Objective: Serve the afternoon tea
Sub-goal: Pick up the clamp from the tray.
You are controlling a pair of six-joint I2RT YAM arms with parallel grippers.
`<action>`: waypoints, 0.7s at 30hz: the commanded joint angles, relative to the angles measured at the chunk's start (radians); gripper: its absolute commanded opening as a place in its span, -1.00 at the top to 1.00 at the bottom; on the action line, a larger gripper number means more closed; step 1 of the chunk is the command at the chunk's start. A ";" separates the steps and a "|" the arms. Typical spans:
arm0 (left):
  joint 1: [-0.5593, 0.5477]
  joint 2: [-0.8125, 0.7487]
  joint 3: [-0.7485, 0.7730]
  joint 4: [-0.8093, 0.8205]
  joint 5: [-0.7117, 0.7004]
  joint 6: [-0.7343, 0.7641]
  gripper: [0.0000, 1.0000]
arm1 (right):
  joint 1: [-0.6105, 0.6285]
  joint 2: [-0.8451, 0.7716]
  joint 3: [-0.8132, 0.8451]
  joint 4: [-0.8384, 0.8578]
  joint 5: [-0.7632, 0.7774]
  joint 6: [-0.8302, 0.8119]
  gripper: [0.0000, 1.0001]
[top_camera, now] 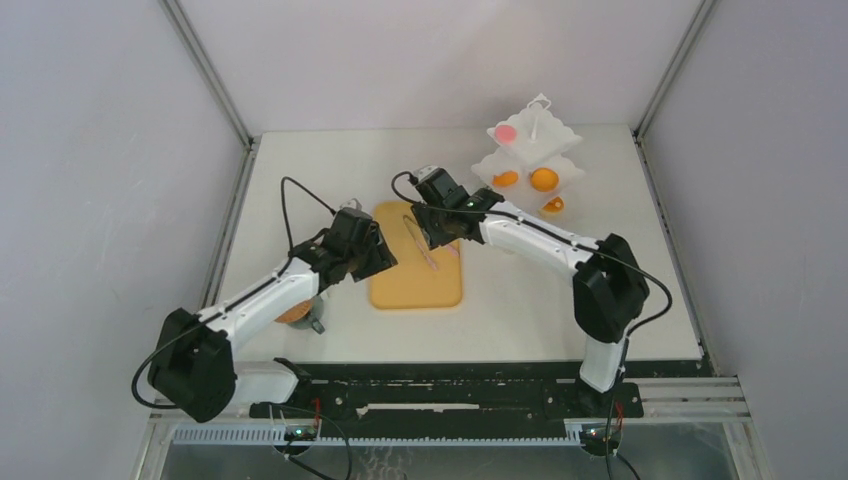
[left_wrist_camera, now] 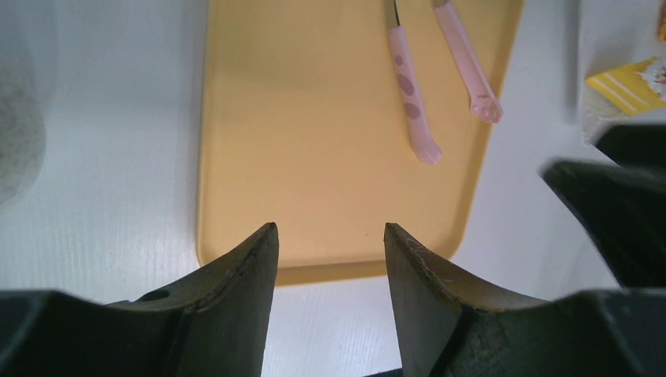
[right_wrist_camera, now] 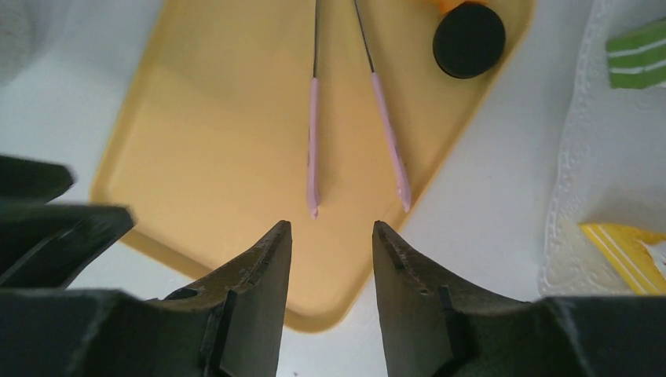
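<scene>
A white tiered stand [top_camera: 530, 150] at the back right carries a pink round [top_camera: 505, 131] and orange tarts [top_camera: 544, 179]. In the right wrist view a black round [right_wrist_camera: 469, 39] lies on the yellow board [right_wrist_camera: 220, 133], and a green pastry [right_wrist_camera: 638, 63] and a yellow wedge [right_wrist_camera: 624, 251] sit on the stand's white edge. My left gripper [left_wrist_camera: 330, 228] hangs open over the board's near edge, holding nothing. My right gripper [right_wrist_camera: 331, 224] is open and empty above the board's corner, just short of the pink tongs' tips [right_wrist_camera: 314, 208]. A cork coaster [top_camera: 293, 313] shows under the left arm.
The pink tongs [left_wrist_camera: 412, 94] lie on the yellow board [top_camera: 415, 270] mid-table, between the two grippers. The two grippers are close together over the board; the right one's dark fingers [left_wrist_camera: 605, 204] show in the left wrist view. White walls enclose the table.
</scene>
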 commanded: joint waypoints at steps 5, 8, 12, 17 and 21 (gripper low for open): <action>0.004 -0.164 -0.062 0.033 0.034 0.091 -0.14 | -0.026 0.150 0.076 0.114 0.009 -0.065 -0.01; 0.004 -0.195 -0.067 0.034 0.040 0.108 -0.15 | -0.045 0.191 0.084 0.127 0.006 -0.074 -0.01; 0.000 -0.225 -0.070 0.032 0.039 0.124 -0.15 | -0.069 0.239 0.096 0.137 0.007 -0.077 -0.01; -0.002 -0.251 -0.081 0.024 0.025 0.126 -0.15 | -0.100 0.291 0.133 0.140 -0.015 -0.083 -0.01; -0.002 -0.265 -0.087 0.013 0.013 0.122 -0.15 | -0.116 0.336 0.163 0.129 -0.037 -0.081 0.02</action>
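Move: The clamp lies in the tray, handles towards the robot; its middle is about 11 cm ahead of the right hand, 3 cm to its left and some 14 cm below. At the same level, the black biscuit is roughly 15 cm ahead and 1 cm to the right of that hand, the orange piece about 17 cm ahead and 2 cm to its left. From the left hand, the clamp's middle is about 14 cm ahead, 9 cm to the right and 10 cm below. Downwards first and then increasingly forward, the right hand comes in over the clamp's pink handles, sinking about 9 cm and reaching some 6 cm out, with its fingers kept half open and barely tilting. The left hand draws clear meanwhile, rising about 4 cm and easing slightly back, its fingertips swinging up some 10 degrees. ##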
